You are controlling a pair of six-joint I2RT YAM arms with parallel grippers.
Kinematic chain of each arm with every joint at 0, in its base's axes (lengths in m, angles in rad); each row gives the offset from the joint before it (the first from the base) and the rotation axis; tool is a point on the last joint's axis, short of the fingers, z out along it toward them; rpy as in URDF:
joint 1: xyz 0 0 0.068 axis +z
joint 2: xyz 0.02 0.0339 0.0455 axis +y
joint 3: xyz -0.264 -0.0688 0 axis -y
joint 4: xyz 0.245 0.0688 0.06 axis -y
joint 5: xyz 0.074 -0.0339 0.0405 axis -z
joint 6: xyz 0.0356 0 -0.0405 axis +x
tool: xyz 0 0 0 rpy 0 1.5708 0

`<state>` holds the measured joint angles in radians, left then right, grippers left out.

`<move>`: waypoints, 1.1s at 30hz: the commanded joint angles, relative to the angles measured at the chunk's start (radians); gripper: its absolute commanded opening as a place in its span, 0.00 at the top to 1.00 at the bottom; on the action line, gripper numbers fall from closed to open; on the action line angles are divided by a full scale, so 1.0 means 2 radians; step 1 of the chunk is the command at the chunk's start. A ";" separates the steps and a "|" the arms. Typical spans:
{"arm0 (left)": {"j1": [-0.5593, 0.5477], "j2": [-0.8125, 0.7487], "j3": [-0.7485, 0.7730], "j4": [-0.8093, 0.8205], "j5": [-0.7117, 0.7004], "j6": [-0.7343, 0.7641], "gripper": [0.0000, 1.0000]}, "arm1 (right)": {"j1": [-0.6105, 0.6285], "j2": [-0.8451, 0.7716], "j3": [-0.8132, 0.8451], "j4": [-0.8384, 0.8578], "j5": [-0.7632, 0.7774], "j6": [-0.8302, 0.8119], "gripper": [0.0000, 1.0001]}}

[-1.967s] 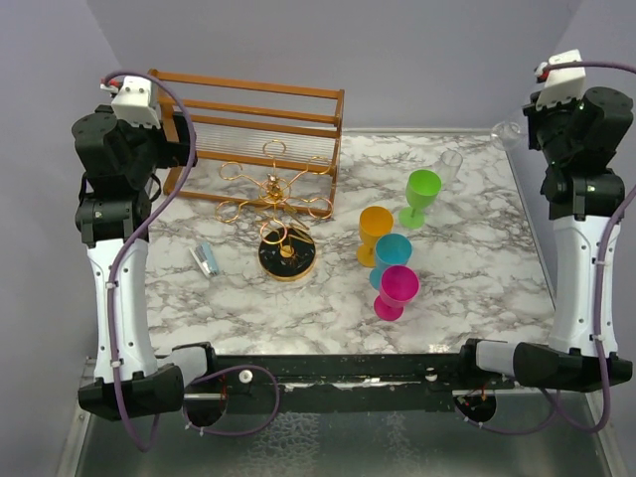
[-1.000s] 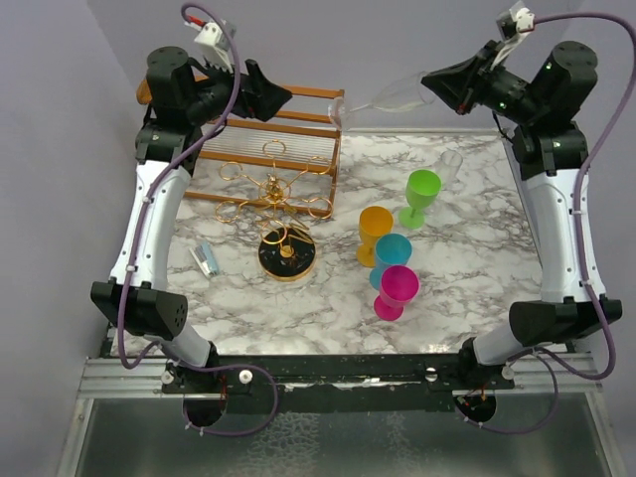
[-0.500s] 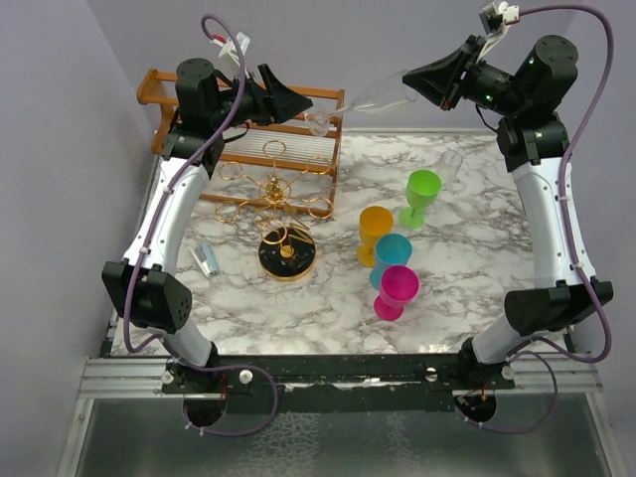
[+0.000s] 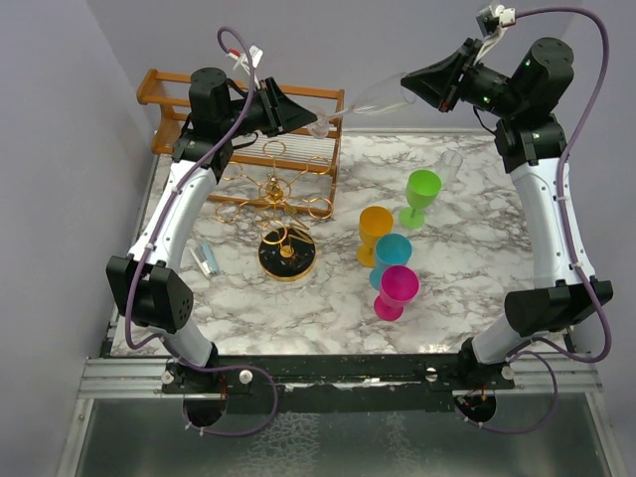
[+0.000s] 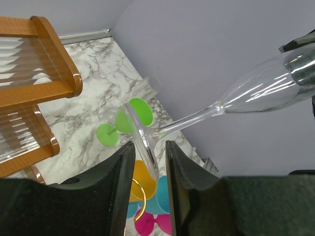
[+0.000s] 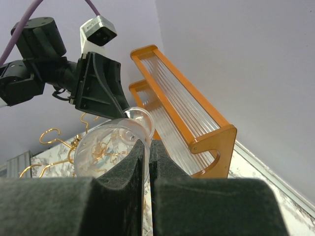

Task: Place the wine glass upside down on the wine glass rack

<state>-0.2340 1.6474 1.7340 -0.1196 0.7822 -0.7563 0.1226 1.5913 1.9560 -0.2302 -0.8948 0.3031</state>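
A clear wine glass [image 4: 381, 96] hangs on its side in the air above the table's back edge, its foot pointing left. My right gripper [image 4: 409, 81] is shut on the rim of its bowl [image 6: 106, 147]. My left gripper [image 4: 310, 119] has come up from the left. Its partly closed jaws straddle the glass's round foot [image 5: 142, 142], with a gap still showing on the right side. The wine glass rack [image 4: 278, 189], a gold wire stand on a round black base [image 4: 287, 256], stands on the table below the left gripper.
An orange-brown wooden rail frame [image 4: 248, 107] stands behind the gold rack. Green [image 4: 421, 192], orange [image 4: 375, 229], teal [image 4: 394, 253] and pink [image 4: 397, 290] goblets cluster right of centre. A clear glass [image 4: 452, 164] stands behind them. A small blue-white object [image 4: 206, 260] lies at the left.
My left gripper has moved right to the glass's foot and its jaws have narrowed around it. The right arm has swung the glass leftward, then held almost still.
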 commanded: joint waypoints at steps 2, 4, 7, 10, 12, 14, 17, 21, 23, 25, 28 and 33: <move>-0.008 -0.007 -0.004 0.017 0.017 -0.008 0.68 | -0.001 -0.023 -0.004 0.022 0.019 -0.002 0.99; -0.009 -0.008 -0.005 0.017 0.012 -0.007 0.69 | -0.001 -0.026 -0.006 0.022 0.019 -0.003 0.99; -0.011 -0.008 -0.005 0.016 0.010 -0.007 0.74 | -0.002 -0.031 -0.010 0.021 0.020 -0.004 0.99; -0.012 -0.010 -0.003 0.017 0.009 -0.007 0.83 | -0.002 -0.036 -0.015 0.022 0.022 -0.007 0.99; -0.011 -0.012 -0.001 0.019 0.008 -0.005 0.92 | -0.002 -0.038 -0.019 0.022 0.021 -0.010 0.99; -0.011 -0.016 0.000 0.021 0.004 0.000 1.00 | -0.002 -0.042 -0.023 0.018 0.023 -0.016 0.99; -0.009 -0.026 0.000 0.021 -0.008 0.008 1.00 | -0.001 -0.049 -0.026 0.007 0.027 -0.033 0.85; 0.004 -0.040 0.003 0.021 -0.015 0.014 1.00 | -0.002 -0.062 -0.029 -0.015 0.035 -0.063 0.49; 0.020 -0.048 0.006 0.016 -0.022 0.017 1.00 | -0.002 -0.070 -0.027 -0.033 0.060 -0.082 0.30; 0.042 -0.057 0.008 0.012 -0.030 0.018 1.00 | -0.002 -0.079 -0.024 -0.055 0.092 -0.106 0.17; 0.082 -0.072 0.009 0.006 -0.042 0.022 1.00 | -0.002 -0.093 -0.020 -0.084 0.133 -0.144 0.06; 0.139 -0.092 0.032 -0.029 -0.079 0.066 1.00 | -0.002 -0.109 -0.022 -0.122 0.169 -0.204 0.01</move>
<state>-0.0227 1.5265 1.7275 -0.1486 0.7094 -0.7036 0.1230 1.4052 1.9007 -0.3790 -0.6735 0.0338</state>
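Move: The left hand's half-open fingers stand at the wine glass's foot, its middle about 2 cm to the right, 1 cm ahead and 1 cm above; the gold wine glass rack is some 8 cm back, 8 cm left and 25 cm below, the wooden shelf about 16 cm ahead, 17 cm left and 28 cm down. From the right hand, which holds the bowl's rim, the foot is roughly 17 cm left, 1 cm ahead and 8 cm lower; the green goblet stands some 4 cm ahead, 8 cm right and 41 cm below. The left hand all but stays in place while its fingers close and pinch the edge of the wine glass's foot, and the right hand keeps its grip on the bowl's rim, easing back about a centimetre before its fingers open wide and let go. Then the hands part: the left carries the glass by its foot about 10 cm left and 4 cm up, turning some 15 degrees counter-clockwise, while the empty right draws off to the right and back, rising a little, and turns clockwise with its fingers tipping up. ##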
